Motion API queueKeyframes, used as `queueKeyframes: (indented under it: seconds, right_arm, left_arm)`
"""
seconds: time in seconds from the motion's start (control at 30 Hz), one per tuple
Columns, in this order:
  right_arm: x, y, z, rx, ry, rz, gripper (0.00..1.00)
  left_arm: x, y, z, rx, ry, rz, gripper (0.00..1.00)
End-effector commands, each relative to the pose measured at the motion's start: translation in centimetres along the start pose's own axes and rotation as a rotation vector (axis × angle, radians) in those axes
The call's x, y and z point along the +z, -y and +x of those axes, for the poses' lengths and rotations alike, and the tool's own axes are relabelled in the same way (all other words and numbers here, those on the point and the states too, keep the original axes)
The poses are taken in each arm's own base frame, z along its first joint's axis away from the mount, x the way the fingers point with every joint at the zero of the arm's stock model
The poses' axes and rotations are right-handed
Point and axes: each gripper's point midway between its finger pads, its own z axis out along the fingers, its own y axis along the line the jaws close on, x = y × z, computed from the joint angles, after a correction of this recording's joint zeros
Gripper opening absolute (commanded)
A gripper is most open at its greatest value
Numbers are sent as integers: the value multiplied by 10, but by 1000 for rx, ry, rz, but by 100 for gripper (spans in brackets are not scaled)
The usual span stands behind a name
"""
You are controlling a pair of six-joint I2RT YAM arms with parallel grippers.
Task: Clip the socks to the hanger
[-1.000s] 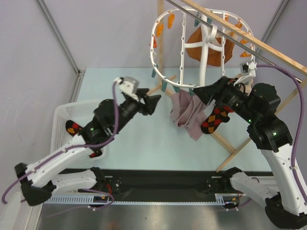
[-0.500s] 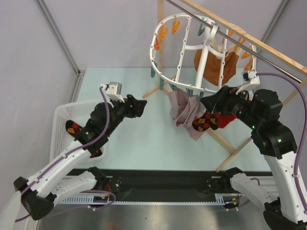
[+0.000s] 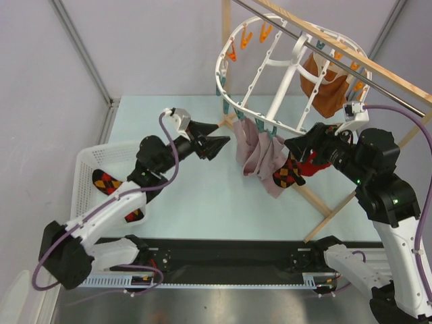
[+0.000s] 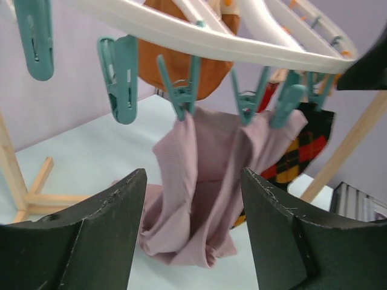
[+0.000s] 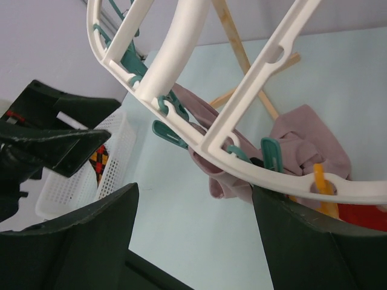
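The white ring hanger [image 3: 233,101] hangs tilted from the rod, with teal clips [image 4: 181,90] and orange clips on its rim [image 4: 211,42]. One black argyle sock [image 3: 290,172] hangs from a clip on the near rim, next to a mauve cloth [image 3: 258,154]; in the left wrist view this sock [image 4: 305,151] shows behind the cloth. A second sock [image 3: 106,181] lies in the basket. My left gripper [image 3: 217,143] is open and points at the cloth [image 4: 199,181] without touching it. My right gripper [image 3: 297,145] is open just under the rim [image 5: 175,54], beside the hanging sock.
A white mesh basket [image 3: 84,165] stands at the left. Wooden rack poles [image 3: 337,202] cross the right side and a metal rod [image 3: 270,20] runs above. An orange-brown garment [image 3: 327,88] hangs behind the ring.
The hanger has swung and tilted, shifting to the right. My left gripper has moved right toward the mauve cloth. The clipped sock has dropped to hang straighter.
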Motion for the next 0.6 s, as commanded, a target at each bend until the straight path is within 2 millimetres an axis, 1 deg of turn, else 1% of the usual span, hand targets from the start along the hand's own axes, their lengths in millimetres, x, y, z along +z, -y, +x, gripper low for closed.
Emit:
queueKeyframes:
  seconds: [0.0, 0.03, 0.07, 0.1, 0.2, 0.23, 0.27, 0.3, 0.33, 0.43, 0.5, 0.53, 0.57]
  right_arm:
    - [-4, -4, -12, -31, 38, -17, 82]
    - [-5, -4, -13, -33, 44, -16, 82]
    - [-5, -4, -13, -37, 42, -16, 82]
    - [-6, -3, -15, -44, 46, -13, 82]
    - [-5, -1, -15, -46, 45, -6, 82]
    - [-5, 1, -16, -47, 47, 1, 83]
    - [-4, 1, -16, -46, 46, 0, 83]
    - [-3, 2, -16, -47, 46, 3, 83]
    - [-3, 4, -17, -46, 46, 6, 83]
    - [-3, 4, -19, -48, 50, 5, 83]
    - [-3, 4, -18, -47, 45, 1, 83]
    - [-4, 3, -19, -46, 47, -3, 83]
    - [-4, 2, -19, -44, 46, -4, 83]
  left_arm:
    - [16, 2, -24, 50, 75, 147, 69]
    - [16, -8, -25, 56, 89, 145, 68]
    - [15, -9, -24, 62, 87, 173, 68]
    - [18, -20, -22, 73, 92, 161, 68]
    - [24, -26, -17, 99, 64, 195, 68]
    - [29, -32, -17, 106, 59, 195, 69]
    - [30, -29, -15, 121, 49, 229, 69]
    - [33, -27, -21, 131, 57, 250, 70]
    - [36, -31, -19, 132, 48, 259, 70]
    - [39, -38, -26, 181, 51, 258, 72]
    - [40, -37, -26, 201, 42, 310, 72]
    - [41, -38, -33, 214, 53, 320, 72]
    - [45, -44, -27, 200, 36, 330, 71]
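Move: Ahead of the open left hand, about 7 cm forward and some 4 cm above it, hangs the nearest empty teal clip on the hanger's rim. The next teal clip round the rim is about 13 cm ahead and 1 cm left. The clip holding the pink cloth's corner is roughly 4 cm ahead and 6 cm right, all three at one height. From the right hand, the nearest empty clip lies about 11 cm ahead and 23 cm left, nearly level. Reaching forward about 6 cm with the fingers kept open, the left hand closes in on the empty teal clip under the rim; it first dips some 3 cm, then rises back to its starting height. Meanwhile it swings about 10 degrees clockwise and tips its fingers slightly up, bringing the clip in front of the finger gap. Contact can't be made out. ##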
